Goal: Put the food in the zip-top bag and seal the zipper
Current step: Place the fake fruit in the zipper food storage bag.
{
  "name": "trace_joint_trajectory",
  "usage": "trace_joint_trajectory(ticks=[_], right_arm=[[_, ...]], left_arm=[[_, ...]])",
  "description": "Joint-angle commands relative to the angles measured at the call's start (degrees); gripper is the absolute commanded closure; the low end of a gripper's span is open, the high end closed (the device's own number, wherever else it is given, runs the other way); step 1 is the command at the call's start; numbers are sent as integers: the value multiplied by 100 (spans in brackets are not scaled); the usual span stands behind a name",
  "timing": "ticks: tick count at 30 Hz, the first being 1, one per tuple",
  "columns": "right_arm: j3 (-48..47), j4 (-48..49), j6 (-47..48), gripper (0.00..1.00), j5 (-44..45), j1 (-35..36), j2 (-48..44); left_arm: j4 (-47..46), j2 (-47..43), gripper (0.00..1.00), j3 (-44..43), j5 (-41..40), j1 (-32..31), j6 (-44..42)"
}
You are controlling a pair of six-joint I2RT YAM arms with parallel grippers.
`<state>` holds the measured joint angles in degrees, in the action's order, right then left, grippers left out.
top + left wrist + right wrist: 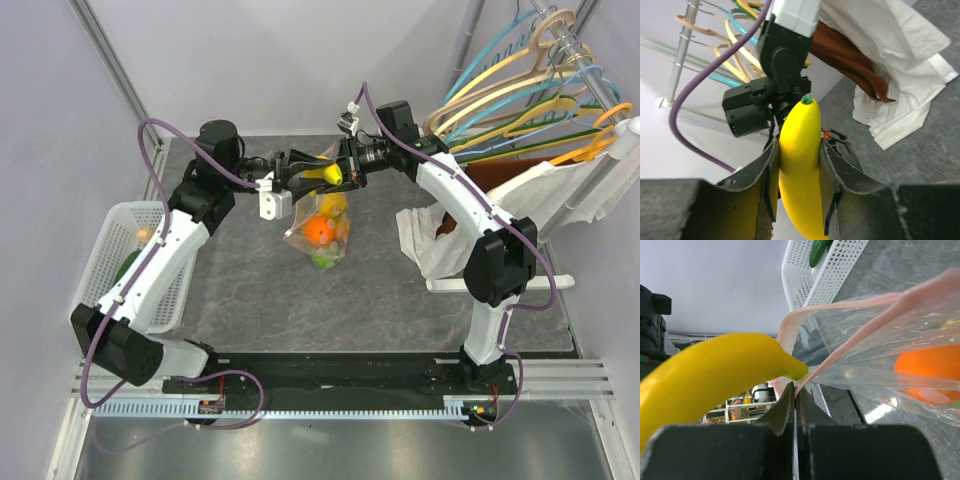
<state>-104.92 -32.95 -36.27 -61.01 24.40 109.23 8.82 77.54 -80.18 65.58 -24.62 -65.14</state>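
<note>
A yellow banana (322, 174) (799, 165) is clamped between the fingers of my left gripper (305, 172) (799, 150), which is shut on it. It is held in the air beside the mouth of the zip-top bag (325, 235). My right gripper (345, 160) (795, 390) is shut on the bag's pinkish zipper (865, 335), and the bag hangs from it above the table. An orange piece (319, 231) (930, 370) lies in the bag with yellow and green pieces. The banana's tip (795, 371) is just at the open zipper edge.
A white mesh basket (115, 250) (825, 270) stands at the left with a green piece (127, 266) in it. At the right, white cloth (440, 235) (900, 70) lies on the table. Behind it, coloured hangers (530, 90) hang on a rack.
</note>
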Motion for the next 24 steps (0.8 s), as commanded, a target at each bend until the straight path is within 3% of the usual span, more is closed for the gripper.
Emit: trace_joint_trajectory(ticks=[1,7,8,9,11,18,24], right_arm=[[-204,245,-64,100,-218,29,-236],[-204,245,-73,100,-236,29,-218],[-204,254,-64,100,-236,38,-218],[-195,254,-73,100,-236,38,-235],[-160,245,-64,100,-236,29,-253],[-186,254,-64,100,-244,38,-262],[-292,254,-55,100,-236,38,-253]], left_arm=[[699,86,91,-50,473,-16,-763],[1298,200,79,-164,307,-16,-667],[1254,226,69,-243,219,-8,-249],[1236,279,51,-296,140,10,-9],[1219,384,1,-480,7,132,569],[-589,123,0,-622,131,888,3462],[-918,-309,0,-533,-106,1907,6045]])
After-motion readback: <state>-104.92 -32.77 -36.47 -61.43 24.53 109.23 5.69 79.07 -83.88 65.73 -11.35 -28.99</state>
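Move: Under the left hand, which already grips the banana, lies the open mouth of the zip-top bag: its middle is about 3 cm back, 1 cm left and 9 cm below. Inside the bag, the yellow fruit is some 4 cm back, 3 cm right and 15 cm below; the orange is about 9 cm back, level sideways and 18 cm below. The right hand pinches the bag's rim, with the mouth's middle some 3 cm left, 1 cm back and 2 cm below it. Lowering the banana about 4 cm towards the bag's mouth, the left hand then spreads its fingers wide and lets go. Empty, it climbs some 5 cm while swinging left and forward, away from the bag, and rolls roughly 30 degrees, its forward side tipping down. The right hand stays put and keeps its shut fingers on the rim. ##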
